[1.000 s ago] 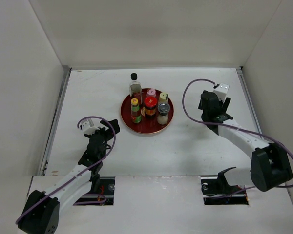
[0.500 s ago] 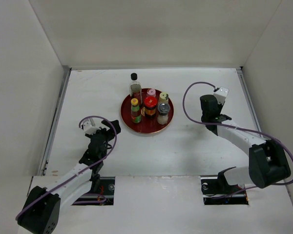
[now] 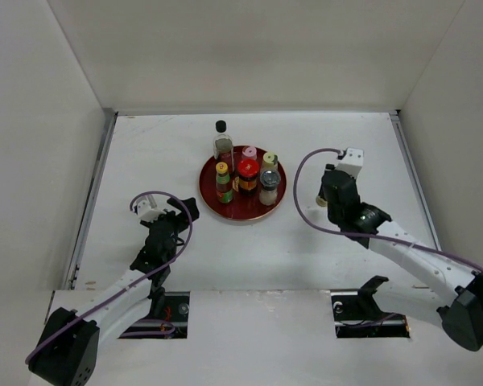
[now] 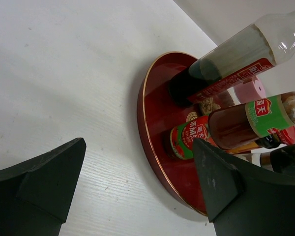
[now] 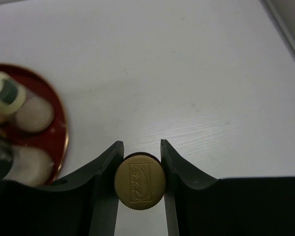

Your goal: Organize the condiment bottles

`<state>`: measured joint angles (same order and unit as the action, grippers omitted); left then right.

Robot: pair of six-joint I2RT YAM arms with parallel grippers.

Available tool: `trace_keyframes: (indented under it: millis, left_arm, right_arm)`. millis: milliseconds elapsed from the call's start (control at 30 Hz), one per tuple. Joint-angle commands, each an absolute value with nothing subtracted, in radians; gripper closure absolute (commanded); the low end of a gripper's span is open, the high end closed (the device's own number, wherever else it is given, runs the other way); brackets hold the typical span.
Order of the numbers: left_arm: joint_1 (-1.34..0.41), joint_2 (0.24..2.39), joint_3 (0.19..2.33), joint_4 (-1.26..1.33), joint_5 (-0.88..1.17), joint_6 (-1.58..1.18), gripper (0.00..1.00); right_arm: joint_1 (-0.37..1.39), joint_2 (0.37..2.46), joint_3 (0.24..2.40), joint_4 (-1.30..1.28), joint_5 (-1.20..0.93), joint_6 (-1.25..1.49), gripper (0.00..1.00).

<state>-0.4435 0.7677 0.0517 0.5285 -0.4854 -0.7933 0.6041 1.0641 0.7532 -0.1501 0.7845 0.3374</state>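
Note:
Six condiment bottles stand on the round red tray: a tall clear glass one with a black cap, then yellow, pink, red, yellow-green and grey caps. To the tray's right, my right gripper is shut on a gold-capped jar, its fingers pressing the cap's two sides. My left gripper is open and empty, just left of the tray, facing the tall bottle and a green-labelled bottle.
White walls enclose the table on the left, back and right. A metal rail runs along the left edge. The tray's rim shows at the left of the right wrist view, a short way from the jar.
My right gripper has shut on the gold-capped jar, and the arm has swung left and nearer, toward the tray. The left arm has stayed put.

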Motion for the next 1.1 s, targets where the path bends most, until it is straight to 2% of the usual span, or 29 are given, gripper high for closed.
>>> trace_keyframes:
  millis: [0, 133, 300, 600, 867, 1067]
  left_arm:
    - [-0.435, 0.761, 0.063, 0.583, -0.486, -0.798, 0.10]
    - [-0.432, 0.747, 0.061, 0.580, -0.491, -0.798, 0.10]
    - [-0.424, 0.743, 0.063, 0.574, -0.489, -0.798, 0.10]
    - [-0.403, 0.729, 0.058, 0.551, -0.503, -0.790, 0.09]
    - [-0.397, 0.749, 0.064, 0.557, -0.496, -0.790, 0.09]
    - [-0.397, 0.765, 0.072, 0.560, -0.500, -0.785, 0.09]
  right_arm:
    - [0.738, 1.031, 0.802, -0.208, 0.758, 0.368, 0.70]
    - [0.907, 1.086, 0.880, -0.183, 0.695, 0.391, 0.71]
    - [1.041, 1.268, 1.011, 0.022, 0.626, 0.316, 0.71]
    - [1.026, 1.603, 1.201, 0.215, 0.623, 0.157, 0.70]
    - [1.010, 1.750, 1.220, 0.258, 0.672, 0.118, 0.69]
    - [1.012, 1.781, 1.175, 0.281, 0.673, 0.150, 0.66]
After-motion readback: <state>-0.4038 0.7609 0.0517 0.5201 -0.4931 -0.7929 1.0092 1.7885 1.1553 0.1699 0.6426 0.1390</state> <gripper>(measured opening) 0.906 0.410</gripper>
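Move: Across to the left, the free spot near the tray's front rim lies some 27 cm left of the right hand, about 2 cm farther out and 15 cm lower; that hand already holds the gold-capped bottle. From this hand the green-labelled bottle is 31 cm left and 5 ahead, the red-lidded jar 24 left and 8 ahead, the grey-capped shaker 18 left and 6 ahead. For the left hand, the spot is roughly 17 cm right, 3 ahead. Sweeping the gold-capped bottle about 27 cm left to the tray, the right hand first draws back some 5 cm and turns about 35 degrees counter-clockwise, then curves forward again. Rising slightly on the way, it finally sinks about 8 cm from its peak into the gap in front of the green-labelled bottle and the red-lidded jar, fingers keeping their grip. ##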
